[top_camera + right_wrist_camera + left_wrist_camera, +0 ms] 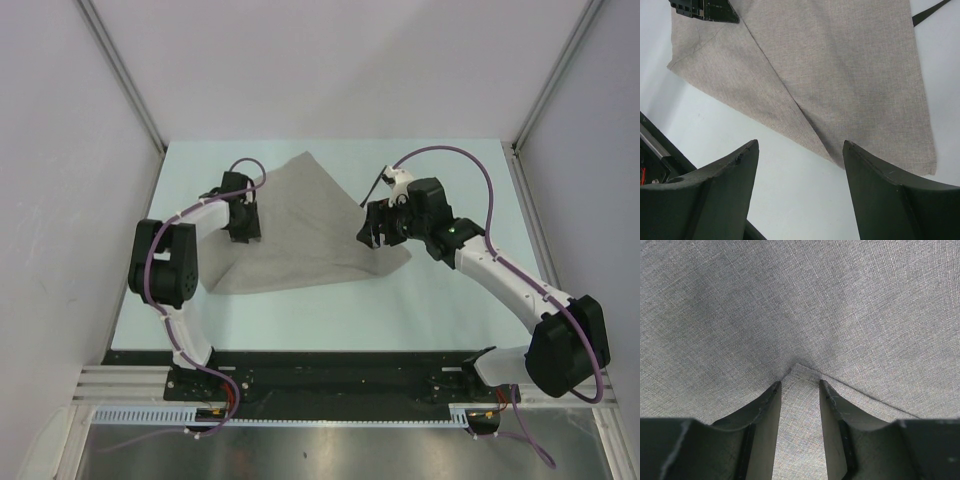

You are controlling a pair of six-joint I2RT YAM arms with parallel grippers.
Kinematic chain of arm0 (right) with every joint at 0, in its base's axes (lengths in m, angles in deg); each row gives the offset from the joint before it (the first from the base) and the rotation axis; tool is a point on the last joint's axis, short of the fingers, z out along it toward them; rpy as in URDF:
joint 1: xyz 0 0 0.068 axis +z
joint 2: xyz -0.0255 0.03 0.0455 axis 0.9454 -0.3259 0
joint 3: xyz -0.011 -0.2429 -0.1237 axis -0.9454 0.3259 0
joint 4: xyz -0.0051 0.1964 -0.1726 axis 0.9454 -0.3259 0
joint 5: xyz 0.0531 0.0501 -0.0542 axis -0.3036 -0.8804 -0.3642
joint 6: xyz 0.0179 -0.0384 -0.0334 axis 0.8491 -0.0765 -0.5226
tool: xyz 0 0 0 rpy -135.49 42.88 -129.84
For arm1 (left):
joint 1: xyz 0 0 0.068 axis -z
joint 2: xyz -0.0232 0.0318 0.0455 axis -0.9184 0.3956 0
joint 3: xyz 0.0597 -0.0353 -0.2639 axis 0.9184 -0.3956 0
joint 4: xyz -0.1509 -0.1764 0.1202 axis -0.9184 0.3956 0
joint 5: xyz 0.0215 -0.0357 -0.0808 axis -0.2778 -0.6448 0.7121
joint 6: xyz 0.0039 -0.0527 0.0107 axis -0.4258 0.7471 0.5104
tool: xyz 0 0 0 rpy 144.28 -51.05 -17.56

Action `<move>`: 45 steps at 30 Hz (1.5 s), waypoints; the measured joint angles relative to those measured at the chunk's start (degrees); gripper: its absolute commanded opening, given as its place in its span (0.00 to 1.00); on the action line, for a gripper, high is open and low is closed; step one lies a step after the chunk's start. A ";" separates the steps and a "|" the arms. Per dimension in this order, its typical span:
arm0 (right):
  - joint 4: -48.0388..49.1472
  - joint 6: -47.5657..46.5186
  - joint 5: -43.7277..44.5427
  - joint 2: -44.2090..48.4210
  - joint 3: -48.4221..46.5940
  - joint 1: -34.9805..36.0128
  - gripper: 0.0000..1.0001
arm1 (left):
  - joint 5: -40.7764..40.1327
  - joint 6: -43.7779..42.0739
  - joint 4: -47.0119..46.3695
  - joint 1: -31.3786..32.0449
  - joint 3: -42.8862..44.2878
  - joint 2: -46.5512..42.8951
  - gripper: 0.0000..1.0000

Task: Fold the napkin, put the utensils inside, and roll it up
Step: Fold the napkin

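The grey-beige napkin (pixel 300 230) lies partly folded on the pale table (pixel 330 320). A diagonal fold edge shows across the napkin (pixel 850 75) in the right wrist view. My left gripper (pixel 243 222) is at the cloth's left edge. In the left wrist view its jaws (pixel 800 385) are part open around a corner flap of the napkin (pixel 800 300), and cloth fills the gap between them. My right gripper (pixel 376 235) hovers open (pixel 800 147) over the napkin near its right corner, with nothing between its fingers. The thin black utensil (pixel 372 190) lies just behind the right gripper. Only one end of the utensil (pixel 930 12) shows in the right wrist view.
White walls with metal posts (pixel 130 90) close in the table on three sides. A black rail (pixel 330 375) holding the arm bases runs along the near edge. The left gripper (pixel 705 10) shows as a black shape at the top left of the right wrist view.
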 measured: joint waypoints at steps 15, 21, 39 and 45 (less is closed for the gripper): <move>-0.09 0.00 -0.22 -1.03 0.09 -0.07 0.73 | -2.10 0.02 -1.53 0.00 0.48 0.63 0.37; -0.20 0.00 -0.37 -1.25 0.13 -0.07 0.73 | -2.29 0.02 -1.75 -0.02 0.48 0.72 0.27; -0.28 -0.02 -0.37 -2.01 0.31 -0.07 0.73 | -6.75 0.50 -2.08 3.08 -0.11 0.07 0.10; -0.37 -0.02 -0.37 -2.03 0.31 -0.07 0.74 | -8.92 0.52 0.00 4.70 0.48 -0.74 0.13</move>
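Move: The corner of the napkin's folded flap lies practically between the left hand's open fingertips, about 1 cm ahead and level with them. From that hand, the napkin's far corner is roughly 27 cm ahead and 11 cm right, its right end some 31 cm right and 5 cm back, and the black utensil about 16 cm ahead and 25 cm right. From the right hand, the flap corner lies about 9 cm ahead, 20 cm left and 17 cm below. The flap corner is what the left fingers pinch: the hand edges about 1 cm forward over it, low on the cloth, and closes most of the way. Still closing a little, it eases right by about 1 cm, then draws back nearly as far and just starts to rise, its left side tilting up slightly. The open right hand sinks some 1.5 cm above the napkin's right part. ##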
